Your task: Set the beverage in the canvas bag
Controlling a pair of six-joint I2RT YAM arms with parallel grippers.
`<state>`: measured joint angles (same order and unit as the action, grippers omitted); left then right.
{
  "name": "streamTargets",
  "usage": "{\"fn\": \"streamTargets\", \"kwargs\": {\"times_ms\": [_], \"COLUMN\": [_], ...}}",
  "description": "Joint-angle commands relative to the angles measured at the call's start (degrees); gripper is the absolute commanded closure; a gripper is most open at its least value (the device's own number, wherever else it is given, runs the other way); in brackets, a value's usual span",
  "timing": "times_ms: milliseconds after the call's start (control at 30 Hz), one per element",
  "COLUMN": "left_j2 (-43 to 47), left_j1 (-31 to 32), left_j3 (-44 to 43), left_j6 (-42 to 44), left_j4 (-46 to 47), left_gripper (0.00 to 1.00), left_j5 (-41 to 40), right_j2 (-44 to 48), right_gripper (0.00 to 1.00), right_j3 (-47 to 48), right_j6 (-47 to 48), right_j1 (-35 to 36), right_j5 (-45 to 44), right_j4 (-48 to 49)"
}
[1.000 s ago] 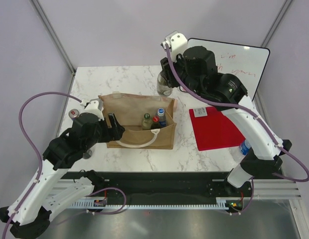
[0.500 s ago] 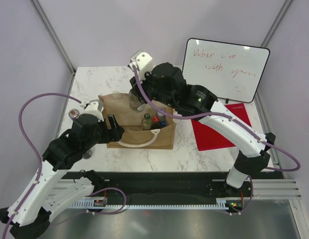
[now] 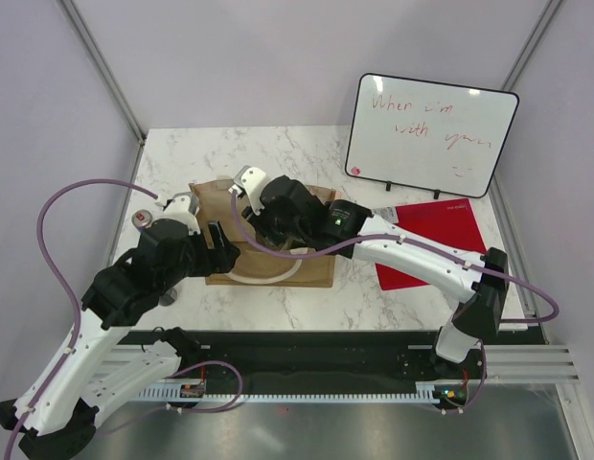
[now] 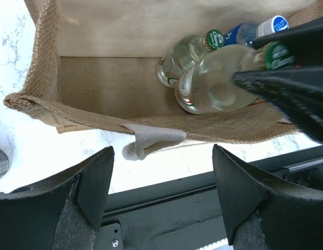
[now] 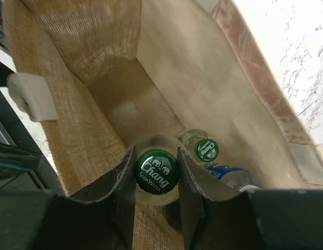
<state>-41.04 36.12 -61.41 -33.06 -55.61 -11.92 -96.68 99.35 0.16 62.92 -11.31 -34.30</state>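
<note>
The tan canvas bag [image 3: 218,197] stands open mid-table, its white handle [image 4: 151,139] hanging over the near wall. My right gripper [image 5: 155,152] reaches down inside it, shut on the neck of the beverage, a clear glass soda bottle with a green cap [image 5: 157,172]. In the left wrist view the bottle [image 4: 213,86] hangs tilted over the bag's floor, against the near wall. Beside it stand another green-capped bottle [image 5: 207,149] and a blue-capped water bottle [image 5: 232,176]. My left gripper [image 4: 162,156] is open at the bag's near left side, nothing between its fingers.
A whiteboard [image 3: 431,134] leans at the back right. A red mat [image 3: 433,241] lies right of the bag. A small can [image 3: 142,219] stands left of the bag, by my left wrist. The black rail [image 4: 203,208] runs along the table's near edge.
My right arm swung left from the back right, carrying the bottle, and dropped with it into the bag. The left arm has stayed put.
</note>
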Motion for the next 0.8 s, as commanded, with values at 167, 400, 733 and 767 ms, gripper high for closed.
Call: {"fn": "streamTargets", "kwargs": {"times_ms": [167,400,733,767], "left_j2": [1.3,0.8,0.1,0.1], "left_j1": [0.1,0.1,0.1,0.1], "left_j3": [0.1,-2.1,-4.6,-4.4], "left_j6": [0.4,1.9,2.6,2.7], "left_j4": [1.3,0.6,-0.1,-0.4], "left_gripper": [0.18,0.18,0.16,0.16], "left_j5": [0.6,-2.0,-3.9,-4.2], "right_j2": [8.3,10.0,9.2,9.1], "right_gripper": [1.0,1.0,1.0,1.0], "right_j3": [-8.7,-15.9,-21.2,-21.4], "right_j6": [-1.6,-3.1,-3.6,-3.6], "right_j1": [-0.3,-0.6,-1.8,-2.1], "right_j5": [-1.5,-0.8,-1.4,-1.3], "right_j4": [16.5,21.7,23.8,23.8]}}
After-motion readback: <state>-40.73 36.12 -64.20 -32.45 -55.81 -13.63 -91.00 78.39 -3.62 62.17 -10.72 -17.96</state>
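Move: The Chang soda water held by its cap in the right gripper goes to the bag floor, a spot roughly straight below that hand and some 27 cm down. From the hand, the standing Chang bottle is about 6 cm ahead and level sideways; the cola is 3 cm ahead and 5 cm right, the water bottle 7 cm ahead and 7 cm right, all some 18 cm below. From the left gripper the spot is about 4 cm ahead, 12 cm right and 24 cm down. Keep the right gripper shut on the bottle's cap and lower it about 6 cm into the bag, quickly at first and then more slowly, easing barely a centimetre to the right, between the standing Chang bottle and the bag's near wall. Hold the wrist almost as it is and don't open the fingers. Let the empty, open left gripper rise about 2 cm. ##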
